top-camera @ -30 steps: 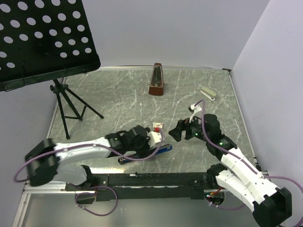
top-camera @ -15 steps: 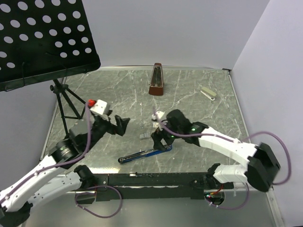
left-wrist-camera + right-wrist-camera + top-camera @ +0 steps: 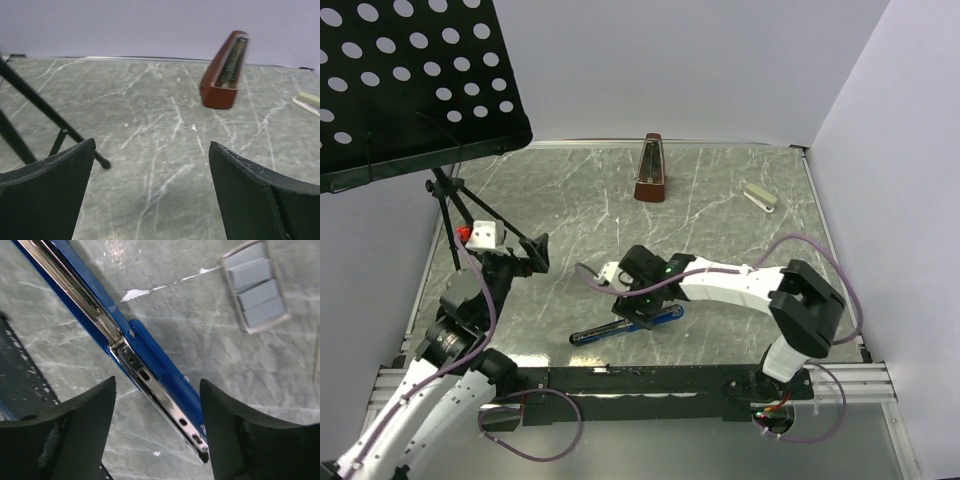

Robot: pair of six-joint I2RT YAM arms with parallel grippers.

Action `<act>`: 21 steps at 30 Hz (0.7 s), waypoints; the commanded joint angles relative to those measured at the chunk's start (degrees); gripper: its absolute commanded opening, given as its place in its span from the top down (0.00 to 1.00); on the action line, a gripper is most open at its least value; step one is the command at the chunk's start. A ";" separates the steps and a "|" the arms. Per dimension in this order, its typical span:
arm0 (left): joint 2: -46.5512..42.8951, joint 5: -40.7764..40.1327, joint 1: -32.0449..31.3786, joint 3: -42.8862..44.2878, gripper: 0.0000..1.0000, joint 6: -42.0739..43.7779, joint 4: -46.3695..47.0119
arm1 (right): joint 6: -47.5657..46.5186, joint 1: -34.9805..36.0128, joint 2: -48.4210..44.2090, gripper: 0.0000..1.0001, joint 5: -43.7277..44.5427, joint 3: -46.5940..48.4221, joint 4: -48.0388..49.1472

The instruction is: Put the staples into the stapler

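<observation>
The blue stapler [image 3: 148, 344] lies opened flat on the marble table, its silvery rail [image 3: 165, 397] facing up. In the top view the stapler [image 3: 605, 331] lies near the front edge. The staples [image 3: 256, 287], several grey strips in a small whitish tray, rest on the table just beyond it. In the top view they are hidden under my right arm. My right gripper [image 3: 157, 382] hovers open astride the stapler's rail end, a finger on either side, not touching. From above the right gripper [image 3: 638, 306] covers the stapler's middle. My left gripper [image 3: 152, 145] is open and empty, drawn back at the left [image 3: 535, 254].
A brown metronome [image 3: 651, 170] stands at the back centre, also in the left wrist view [image 3: 225, 75]. A small beige stapler [image 3: 761, 197] lies at the back right. A black music stand [image 3: 410, 80] with tripod legs [image 3: 470, 225] fills the back left, close to my left gripper.
My left arm pulled back to the left and its jaws opened fully. My right arm swung left and down over the blue stapler, covering the staples in the top view; its jaws narrowed slightly.
</observation>
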 commanded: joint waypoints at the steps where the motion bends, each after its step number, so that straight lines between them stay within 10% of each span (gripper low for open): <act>1: 0.09 10.11 7.45 0.15 0.01 -2.29 5.54 | -3.99 1.85 3.37 0.33 2.65 3.90 -3.63; 11: -1.22 8.81 12.47 0.06 0.01 -2.29 4.75 | -3.03 3.96 8.03 0.68 1.08 8.99 -3.47; 21: -4.12 8.72 12.38 -0.20 0.01 -2.81 4.75 | 21.03 7.04 15.67 1.00 10.28 21.19 0.32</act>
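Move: The open stapler lies under the right hand, its middle about 2 cm to the left, 1 cm back and 3 cm below; it runs left-right, with its left end slightly nearer the base. The tray of staples lies about 8 cm ahead, 2 cm left and 4 cm down. The small labelled box is about 10 cm ahead, 3 cm right and 4 cm down. From the left hand the stapler is some 17 cm right, 8 cm back and 27 cm below. The open stapler, just right of its hinge, is what the right hand sinks onto, about 2 cm and a touch back. The fingers close from three-quarters open and pinch it across the sides, grip effort rising, then carry it left about 5 cm at nearly the same height. The empty left hand drifts some 3 cm left, away from the stapler, then rises a little. ##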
